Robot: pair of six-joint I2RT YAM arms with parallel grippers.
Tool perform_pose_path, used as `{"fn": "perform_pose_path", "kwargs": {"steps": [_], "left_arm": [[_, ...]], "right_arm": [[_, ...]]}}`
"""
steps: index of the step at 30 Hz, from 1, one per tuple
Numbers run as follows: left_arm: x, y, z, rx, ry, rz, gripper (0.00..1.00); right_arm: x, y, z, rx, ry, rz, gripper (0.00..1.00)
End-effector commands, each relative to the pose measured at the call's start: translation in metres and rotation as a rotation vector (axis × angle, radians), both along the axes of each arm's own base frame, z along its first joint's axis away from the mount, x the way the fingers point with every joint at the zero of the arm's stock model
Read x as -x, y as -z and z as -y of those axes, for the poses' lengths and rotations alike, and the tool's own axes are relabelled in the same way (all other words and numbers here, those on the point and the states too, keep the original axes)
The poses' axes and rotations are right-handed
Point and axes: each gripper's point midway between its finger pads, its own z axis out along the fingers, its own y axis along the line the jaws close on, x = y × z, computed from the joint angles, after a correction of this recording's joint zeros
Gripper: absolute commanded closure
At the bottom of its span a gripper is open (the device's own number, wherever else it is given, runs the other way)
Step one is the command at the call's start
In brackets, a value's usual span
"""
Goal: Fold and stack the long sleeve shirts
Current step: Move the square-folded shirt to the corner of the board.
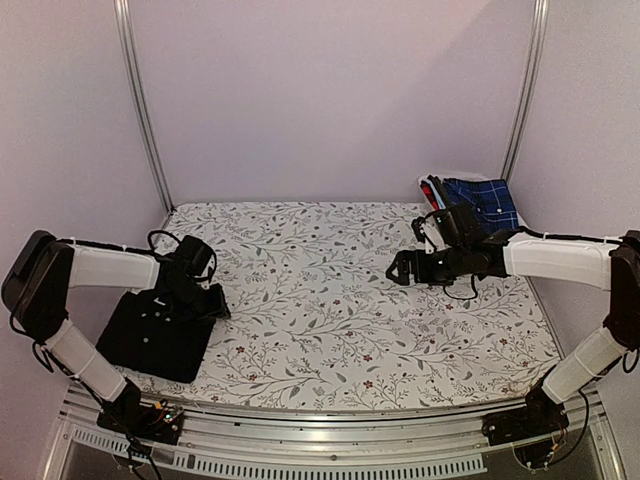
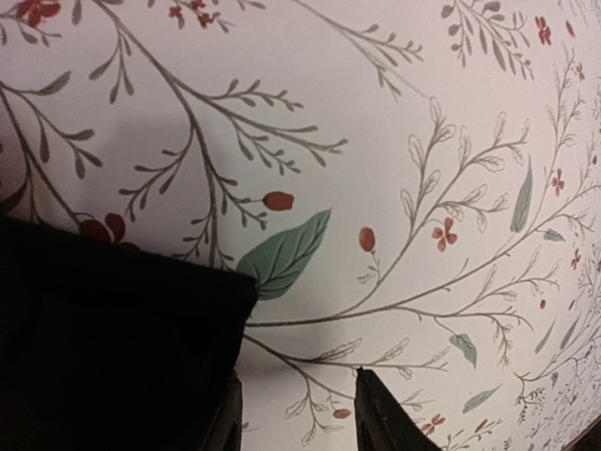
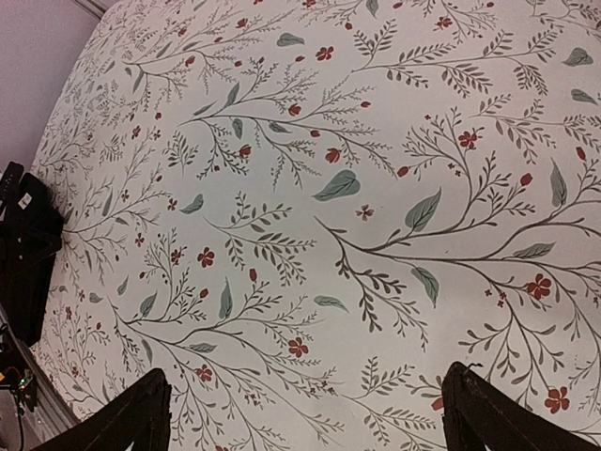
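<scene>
A black long sleeve shirt (image 1: 155,335) lies folded into a rectangle at the front left of the floral table cover. My left gripper (image 1: 207,297) hovers over the shirt's far right corner. In the left wrist view the shirt (image 2: 113,338) fills the lower left. Its edge runs beside the left finger (image 2: 228,421), and only table cover shows between the two fingers. That gripper (image 2: 296,406) is partly open and holds nothing. My right gripper (image 1: 400,268) hangs above the middle right of the table. It is wide open (image 3: 310,413) over bare cloth.
A blue checked shirt (image 1: 484,200) lies bunched with other clothes at the back right corner. Metal frame posts (image 1: 140,100) rise at both back corners. In the right wrist view the black shirt and left arm (image 3: 26,249) show at the left edge.
</scene>
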Motion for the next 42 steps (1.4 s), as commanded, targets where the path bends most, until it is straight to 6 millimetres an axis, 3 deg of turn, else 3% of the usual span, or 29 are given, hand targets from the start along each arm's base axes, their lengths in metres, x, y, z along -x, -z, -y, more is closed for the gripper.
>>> {"fn": "perform_pose_path", "kwargs": {"steps": [1, 6, 12, 22, 31, 36, 42], "left_arm": [[0.012, 0.011, -0.024, -0.054, -0.021, -0.066, 0.59], [0.006, 0.006, -0.022, -0.044, -0.010, -0.057, 0.58], [-0.008, -0.021, -0.009, -0.011, 0.014, 0.000, 0.56], [-0.033, -0.081, 0.044, 0.042, 0.122, 0.165, 0.46], [-0.052, -0.147, 0.116, 0.133, 0.316, 0.384, 0.24], [-0.059, -0.181, 0.136, 0.199, 0.381, 0.488, 0.03], [-0.061, -0.224, 0.143, 0.257, 0.404, 0.629, 0.00]], "right_arm": [[0.001, -0.005, 0.003, -0.010, 0.015, 0.011, 0.01], [0.000, -0.004, 0.002, -0.014, 0.016, 0.004, 0.01], [0.003, -0.004, 0.005, -0.009, 0.021, 0.001, 0.01], [0.000, -0.015, 0.014, 0.026, 0.052, 0.024, 0.01], [-0.009, -0.056, 0.016, -0.005, 0.092, 0.113, 0.01], [-0.011, -0.085, -0.001, -0.048, 0.114, 0.195, 0.01], [-0.018, -0.110, -0.026, -0.103, 0.133, 0.264, 0.01]]}}
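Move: The folded shirt lies flat at the table's near-left part, its middle about 15 cm left of the left hand, 6 cm nearer the base and 1 cm below. Its far right corner is just by those fingers, some 3 cm ahead and 2 cm left. From the right hand the shirt's middle lies roughly 54 cm left, 11 cm back and 12 cm below. Left fingers nudge the shirt left, then rise some 17 cm rightward, opening wide; right hand rises 7 cm. ##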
